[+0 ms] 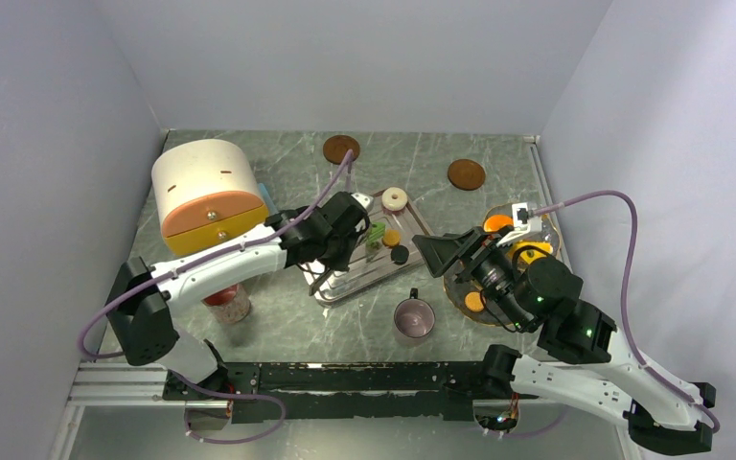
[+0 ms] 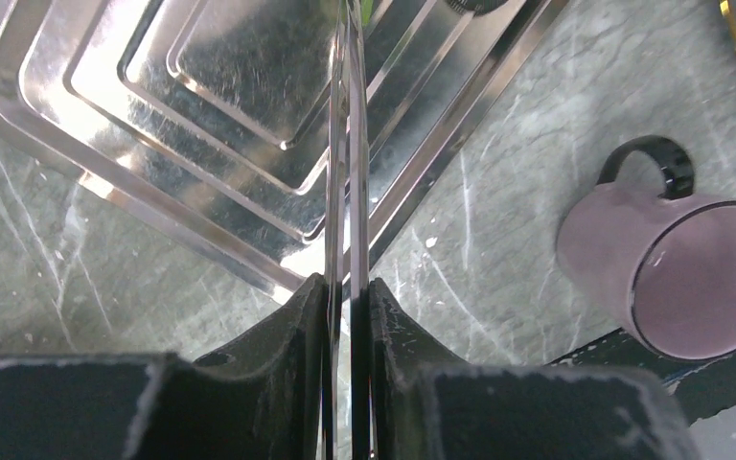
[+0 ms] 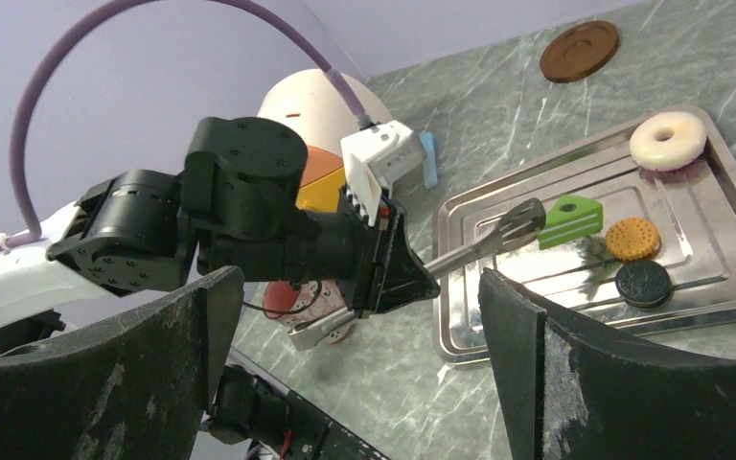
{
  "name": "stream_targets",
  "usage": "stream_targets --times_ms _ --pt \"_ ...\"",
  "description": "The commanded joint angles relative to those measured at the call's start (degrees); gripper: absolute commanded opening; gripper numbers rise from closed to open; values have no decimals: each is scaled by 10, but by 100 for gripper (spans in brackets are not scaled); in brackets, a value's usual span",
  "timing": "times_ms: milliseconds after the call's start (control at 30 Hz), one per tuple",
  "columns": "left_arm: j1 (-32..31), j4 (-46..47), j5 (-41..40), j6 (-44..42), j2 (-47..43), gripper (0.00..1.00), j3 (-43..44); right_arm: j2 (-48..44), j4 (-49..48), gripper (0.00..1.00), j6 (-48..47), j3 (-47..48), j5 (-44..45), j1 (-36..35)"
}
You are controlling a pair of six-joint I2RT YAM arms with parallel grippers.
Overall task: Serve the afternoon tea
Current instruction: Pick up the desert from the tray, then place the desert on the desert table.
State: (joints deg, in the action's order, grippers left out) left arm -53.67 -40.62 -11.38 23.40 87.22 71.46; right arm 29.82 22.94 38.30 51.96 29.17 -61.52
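Note:
On the steel tray [image 1: 331,292] lie a cream ring [image 1: 395,198], a green wedge [image 1: 376,231], an orange biscuit [image 1: 392,237] and a black biscuit [image 1: 399,255]. My left gripper [image 1: 343,251] hovers over the tray's left part, shut on metal tongs [image 3: 498,235]. The tongs' tip sits beside the green wedge [image 3: 575,218]. In the left wrist view the two tong blades [image 2: 348,144] run out between my fingers [image 2: 297,326]. The pinkish mug [image 1: 414,319] stands in front of the tray. My right gripper [image 1: 455,251] stays open to the right of the tray, holding nothing.
A gold-rimmed glass plate [image 1: 462,287] with orange pieces [image 1: 474,301] lies under the right arm. A red-lidded jar [image 1: 228,305] stands near left, with a cream and orange drawer box [image 1: 206,192] behind it. Two brown coasters [image 1: 341,149] [image 1: 466,174] lie at the back.

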Motion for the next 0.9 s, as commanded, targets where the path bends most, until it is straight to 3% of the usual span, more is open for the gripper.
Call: stream_targets --times_ms 0,433,867 --pt "4 0 10 3 -21 5 41 -3 -16 97 -8 6 12 -2" --pt "-6 62 87 4 7 5 91 -12 -18 97 -16 22 18 -2" --pt "-72 151 125 42 83 5 137 -16 -20 97 -24 37 20 -2"
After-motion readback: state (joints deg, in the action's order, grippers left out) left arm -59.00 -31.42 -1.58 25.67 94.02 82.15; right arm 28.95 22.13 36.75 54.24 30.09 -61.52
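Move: On the right of the left hand, whose tongs already grip the green dessert about 8 cm ahead, 8 cm to its right and 10 cm below, stands the plate stand, some 33 cm to the right, 2 cm ahead and 8 cm lower. The black cookie is about 6 cm ahead, 13 cm right and 12 cm below; the mug 8 cm back, 15 cm right and 9 cm below. From the right hand the plate stand lies roughly 6 cm ahead, 16 cm right and 30 cm below. Lifting the green dessert higher over the tray, the left hand goes up about 5 cm, then sweeps faster to the right, some 10 cm in all, towards the plate stand. Its wrist swings the tong tips outward to the right by roughly 15 degrees and turns slightly clockwise, while the fingers keep their hold on the tongs. The empty right hand, wide open, rises some 2 cm. ##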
